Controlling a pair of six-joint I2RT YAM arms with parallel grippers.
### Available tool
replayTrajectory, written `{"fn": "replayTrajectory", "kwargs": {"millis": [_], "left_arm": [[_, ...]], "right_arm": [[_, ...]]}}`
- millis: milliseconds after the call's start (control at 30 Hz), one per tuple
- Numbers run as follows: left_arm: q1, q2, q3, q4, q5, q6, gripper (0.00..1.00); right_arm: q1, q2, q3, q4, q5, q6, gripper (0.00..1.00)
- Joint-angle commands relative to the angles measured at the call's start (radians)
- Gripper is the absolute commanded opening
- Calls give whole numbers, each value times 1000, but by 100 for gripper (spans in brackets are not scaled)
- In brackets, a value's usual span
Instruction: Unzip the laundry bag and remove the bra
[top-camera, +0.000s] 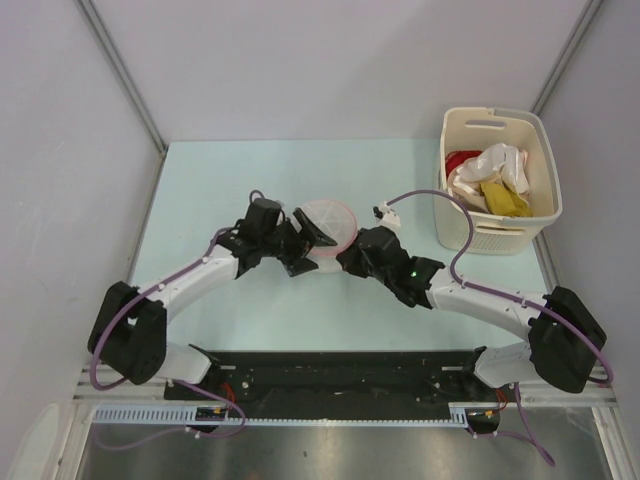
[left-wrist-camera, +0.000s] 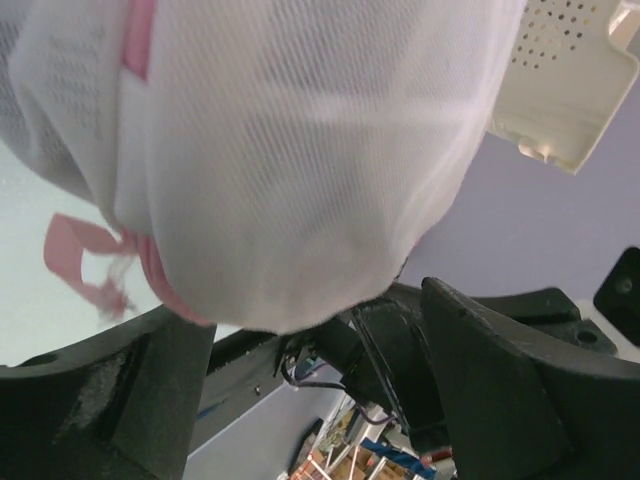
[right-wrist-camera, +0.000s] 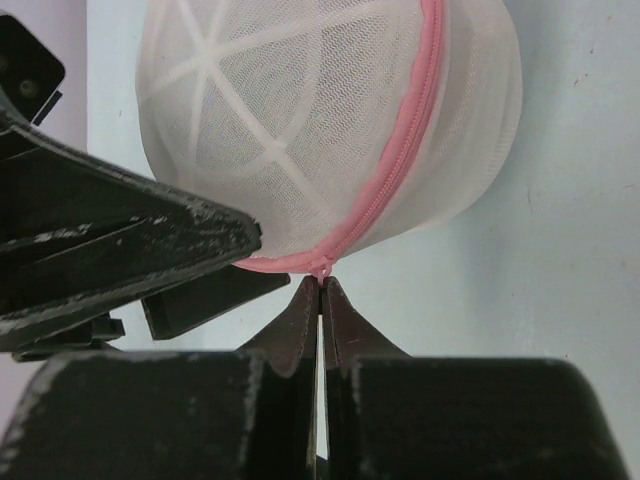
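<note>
The laundry bag (top-camera: 328, 222), a round white mesh pouch with a pink zipper (right-wrist-camera: 400, 160), lies mid-table between both grippers. My right gripper (right-wrist-camera: 321, 283) is shut on the small pink zipper pull (right-wrist-camera: 323, 268) at the bag's near rim; seen from above, the right gripper (top-camera: 347, 255) sits at the bag's lower right. My left gripper (top-camera: 305, 243) is at the bag's left side. In its wrist view the left gripper (left-wrist-camera: 315, 310) stands open, fingers wide apart, with the bag's rounded end (left-wrist-camera: 300, 150) bulging between them. The bra shows in no view.
A cream plastic basket (top-camera: 500, 240) holding white, yellow and red clothes (top-camera: 490, 180) stands at the right of the table, and its corner (left-wrist-camera: 560, 90) shows in the left wrist view. A pink ribbon tag (left-wrist-camera: 85, 255) hangs from the bag. Grey walls enclose the table.
</note>
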Motion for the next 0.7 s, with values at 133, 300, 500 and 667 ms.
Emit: {"fn": "replayTrajectory", "kwargs": {"millis": [133, 300, 500, 667], "left_arm": [[-7, 52, 44, 78, -64, -23, 58], [37, 68, 98, 33, 0, 57, 1], [149, 96, 224, -126, 183, 331, 1], [186, 113, 299, -201, 361, 486, 0]], "right_arm": [[4, -32, 15, -26, 36, -17, 0], [12, -30, 15, -82, 40, -86, 0], [-136, -64, 12, -98, -154, -299, 0], [-273, -6, -2, 2, -439, -476, 0]]}}
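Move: The pink zipped rim of the laundry bag, where my left fingers will shut, lies about 1 cm ahead of my left hand and some 2 cm below it, level sideways. The zip's end, still pinched by my right fingers, is roughly 5 cm to my left hand's right. The mesh body of the bag bulges about 7 cm ahead and 1 cm right of my left hand. From my right hand, the rim spot is about 5 cm left and level fore and aft. I ease my open left hand just over 1 cm forward and down onto the bag's rim and shut it on the rim and mesh, then lift some 4 cm, drifting left and forward and swinging the wrist about 10 degrees clockwise. My right hand keeps its pinch on the zip's end and, late on, draws about 3 cm right and 2 cm forward, away from the left, turning counter-clockwise. ##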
